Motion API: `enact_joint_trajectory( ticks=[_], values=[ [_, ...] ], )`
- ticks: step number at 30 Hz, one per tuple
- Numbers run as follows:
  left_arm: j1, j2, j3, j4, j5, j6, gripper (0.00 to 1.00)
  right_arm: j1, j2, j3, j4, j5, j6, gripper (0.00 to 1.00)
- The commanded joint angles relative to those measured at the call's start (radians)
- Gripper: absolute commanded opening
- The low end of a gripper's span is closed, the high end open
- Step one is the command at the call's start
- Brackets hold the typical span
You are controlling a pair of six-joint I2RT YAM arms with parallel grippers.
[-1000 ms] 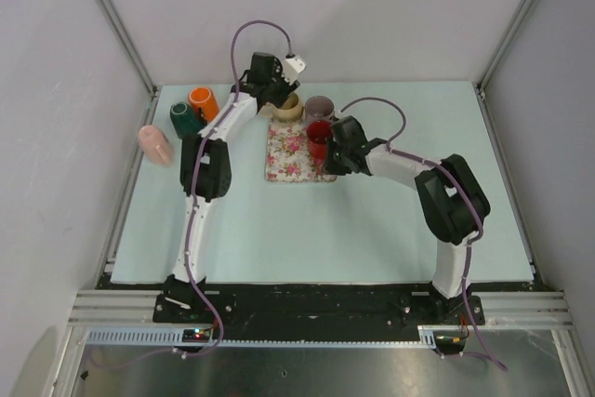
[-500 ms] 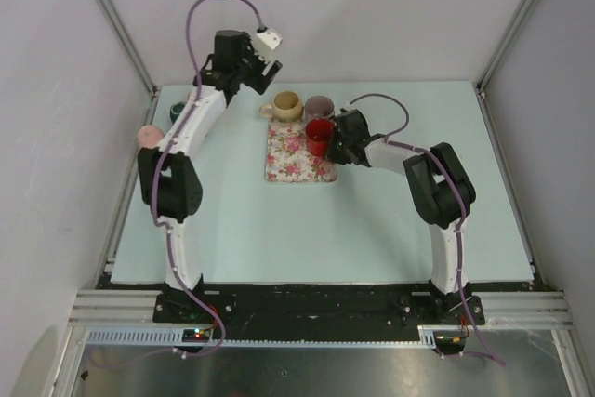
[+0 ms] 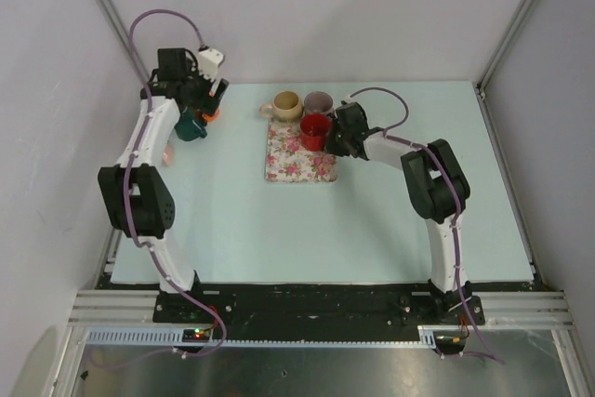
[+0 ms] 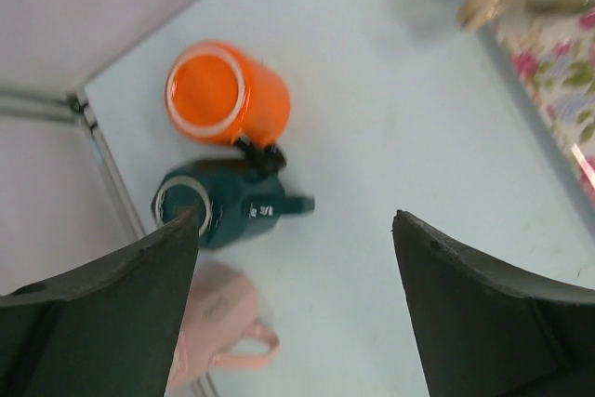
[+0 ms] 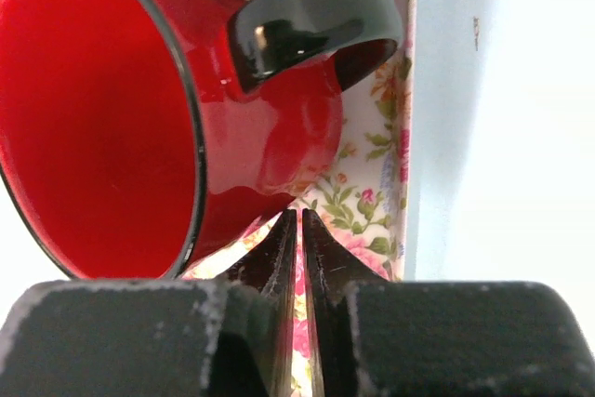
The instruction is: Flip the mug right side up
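Three mugs sit at the far left. An orange mug and a dark green mug stand with their bases up. A pink mug lies on its side by the table's edge. My left gripper is open and empty, hovering above the table just right of the green mug. My right gripper is shut and empty, its tips low on the floral mat against the base of an upright red mug. In the top view the red mug stands on the mat's far edge.
A beige mug and a grey-brown mug stand upright behind the floral mat. The left frame post and side wall are close to the three mugs. The pink mug is mostly hidden by my left arm in the top view.
My left arm has swung left from over the beige mug to above the orange and green mugs. My right gripper has stayed beside the red mug, shifting slightly.
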Motion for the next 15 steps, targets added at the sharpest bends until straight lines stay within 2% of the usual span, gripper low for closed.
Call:
enact_joint_trajectory(
  ticks=[1,6,9,12,15],
  values=[
    [0.066,-0.140,-0.043,-0.101,-0.023,0.075,0.88,-0.013,0.011,0.052,0.049,0.000,0.026,0.11],
    [0.148,-0.208,-0.098,-0.178,-0.107,0.126,0.89,0.010,-0.079,-0.001,0.035,-0.024,-0.028,0.20],
    [0.159,-0.248,-0.168,-0.196,-0.167,0.260,0.89,0.026,-0.145,-0.037,0.009,-0.064,-0.090,0.30],
    [0.150,-0.297,-0.263,-0.206,-0.176,0.577,0.88,0.043,-0.208,-0.065,-0.038,-0.127,-0.180,0.47],
    [0.136,-0.336,-0.403,-0.207,-0.208,0.947,0.89,0.060,-0.255,-0.084,-0.088,-0.205,-0.271,0.72]
  ],
)
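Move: The left hand, open, has the pink mug lying on its side about 14 cm to its left, 5 cm back and some 17 cm below. At that same depth below the hand, the green mug is 7 cm left and 2 cm ahead, the orange mug 4 cm left and 9 cm ahead. From the right hand, nearly shut, the red mug stands 4 cm ahead and 4 cm left, about level; the grey mug is 11 cm ahead and 3 cm left, the beige mug 10 cm ahead and 11 cm left. The left hand sweeps about 10 cm back and as far left at nearly constant height, passing high over the green mug's near side towards the pink mug, rolling some 25 degrees so that its left side rises, fingers staying wide open. The right hand lingers low by the red mug's near right side, then draws back and up about 4 cm each way, clear of the mug, turning 10 degrees counter-clockwise as its fingers open to over half. ##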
